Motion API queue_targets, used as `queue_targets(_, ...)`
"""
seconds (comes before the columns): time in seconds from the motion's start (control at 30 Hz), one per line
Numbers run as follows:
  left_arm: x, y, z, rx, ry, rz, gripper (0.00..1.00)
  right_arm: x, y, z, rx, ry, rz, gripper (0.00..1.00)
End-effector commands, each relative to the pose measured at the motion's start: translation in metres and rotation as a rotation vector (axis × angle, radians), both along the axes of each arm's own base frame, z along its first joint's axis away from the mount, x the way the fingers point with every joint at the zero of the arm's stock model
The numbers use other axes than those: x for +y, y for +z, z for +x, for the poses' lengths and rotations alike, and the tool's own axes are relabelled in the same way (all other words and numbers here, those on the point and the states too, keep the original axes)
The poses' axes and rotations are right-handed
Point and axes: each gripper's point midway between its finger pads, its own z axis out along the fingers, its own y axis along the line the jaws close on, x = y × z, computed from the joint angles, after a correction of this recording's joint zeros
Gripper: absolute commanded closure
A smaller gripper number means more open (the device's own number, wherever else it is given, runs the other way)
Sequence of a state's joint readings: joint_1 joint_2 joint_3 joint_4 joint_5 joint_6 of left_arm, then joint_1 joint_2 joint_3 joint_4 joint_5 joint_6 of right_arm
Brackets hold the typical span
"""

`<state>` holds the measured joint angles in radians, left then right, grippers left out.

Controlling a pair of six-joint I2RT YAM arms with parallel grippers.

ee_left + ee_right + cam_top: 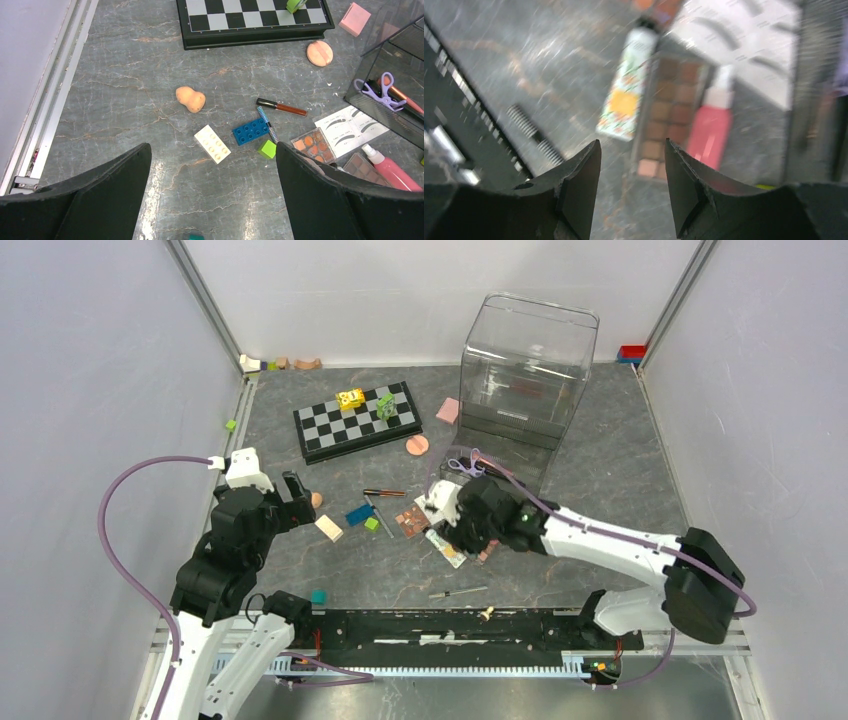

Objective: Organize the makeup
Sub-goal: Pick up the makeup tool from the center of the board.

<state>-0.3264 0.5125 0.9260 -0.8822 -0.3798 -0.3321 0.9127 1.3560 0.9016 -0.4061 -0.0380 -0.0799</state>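
My right gripper (pixel 633 150) hangs open just above the near end of the brown-pink eyeshadow palette (pixel 669 115), with nothing between its fingers. A cream flowered tube (pixel 626 105) lies left of the palette and a pink tube (pixel 711 132) lies right of it. The white lash card (pixel 749 50) is beyond them. My left gripper (pixel 212 145) stands wide open and empty over bare table. Ahead of it are a peach sponge (pixel 190 99), a brown lip gloss (pixel 282 107) and an orange palette (pixel 313 145). A purple curler (pixel 376 91) sits in the clear organizer.
A chessboard (pixel 355 420) with toy blocks lies at the back left, and a tall clear box (pixel 525 360) stands at the back right. Cream (pixel 213 144), blue (pixel 250 131) and green (pixel 267 149) blocks lie mid-table. A thin brush (pixel 458 592) rests near the front rail.
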Motion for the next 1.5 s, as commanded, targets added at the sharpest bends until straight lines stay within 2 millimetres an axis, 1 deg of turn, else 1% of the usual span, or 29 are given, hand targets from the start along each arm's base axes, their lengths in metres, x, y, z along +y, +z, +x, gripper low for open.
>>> queue_targets(0.0, -0.001, 0.007, 0.004, -0.034, 0.010, -0.027, 0.00, 0.001, -0.010, -0.053, 0.054, 0.081, 0.053, 0.44)
queue_targets(0.1, -0.001, 0.008, 0.004, -0.035, 0.014, -0.027, 0.00, 0.000, -0.025, -0.085, 0.079, 0.175, 0.071, 0.44)
queue_targets(0.17, 0.000, 0.007, 0.004, -0.034, 0.016, -0.026, 0.00, 0.002, -0.030, -0.101, 0.078, 0.229, 0.097, 0.44)
queue_targets(0.23, 0.000, 0.007, 0.004, -0.034, 0.018, -0.026, 0.00, 0.005, -0.031, -0.112, 0.067, 0.269, 0.121, 0.43)
queue_targets(0.37, 0.001, 0.007, 0.004, -0.034, 0.021, -0.026, 0.00, 0.013, -0.033, -0.124, 0.017, 0.361, 0.126, 0.43)
queue_targets(0.47, 0.001, 0.007, 0.004, -0.032, 0.020, -0.026, 0.00, 0.017, -0.036, -0.123, -0.021, 0.398, 0.115, 0.44)
queue_targets(0.63, 0.001, 0.007, 0.005, -0.030, 0.021, -0.025, 0.00, 0.024, -0.046, -0.125, -0.012, 0.456, 0.080, 0.47)
queue_targets(0.87, 0.001, 0.007, 0.005, -0.030, 0.023, -0.024, 0.00, 0.024, -0.073, -0.119, 0.006, 0.465, -0.027, 0.52)
queue_targets(0.9, 0.001, 0.006, 0.005, -0.027, 0.024, -0.023, 0.00, 0.023, -0.079, -0.118, 0.011, 0.464, -0.046, 0.54)
queue_targets(0.93, 0.001, 0.006, 0.005, -0.028, 0.023, -0.023, 0.00, 0.022, -0.082, -0.117, 0.013, 0.461, -0.060, 0.58)
queue_targets(1.0, 0.000, 0.006, 0.005, -0.027, 0.021, -0.024, 0.00, 0.019, -0.092, -0.117, 0.030, 0.456, -0.097, 0.69)
queue_targets(1.1, 0.001, 0.006, 0.005, -0.028, 0.022, -0.025, 0.00, 0.015, -0.100, -0.120, 0.067, 0.458, -0.133, 0.80)
queue_targets(1.23, 0.001, 0.006, 0.005, -0.029, 0.022, -0.025, 0.00, 0.014, -0.100, -0.125, 0.086, 0.471, -0.133, 0.92)
queue_targets(1.33, 0.001, 0.007, 0.005, -0.030, 0.022, -0.026, 0.00, 0.017, -0.094, -0.125, 0.075, 0.476, -0.111, 0.99)
queue_targets(1.47, 0.001, 0.006, 0.005, -0.028, 0.021, -0.024, 0.00, 0.026, -0.073, -0.119, 0.024, 0.465, -0.050, 1.00)
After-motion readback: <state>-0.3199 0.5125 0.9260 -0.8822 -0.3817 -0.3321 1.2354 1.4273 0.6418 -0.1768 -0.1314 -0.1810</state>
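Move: Behind the right hand by about 12 cm, some 3 cm to its left and 9 cm below, the thin checkered makeup tool lies crosswise near the table's front edge. The eyeshadow palette sits right beneath the hand, 10 cm down; the flowered tube is about 2 cm back and 5 cm left, the pink bottle 2 cm ahead and 3 cm right. From the left hand the tool lies some 28 cm right, 12 cm back and 24 cm below. Drawing back from over the palette towards the makeup tool, the right hand travels about 12 cm and sinks some 5 cm, its wrist turning roughly 25 degrees counter-clockwise. It then drops nearly straight down another 4 cm, its half-open fingers straddle the tool, and they close while easing a couple of centimetres left, pinching the tool near its middle. ##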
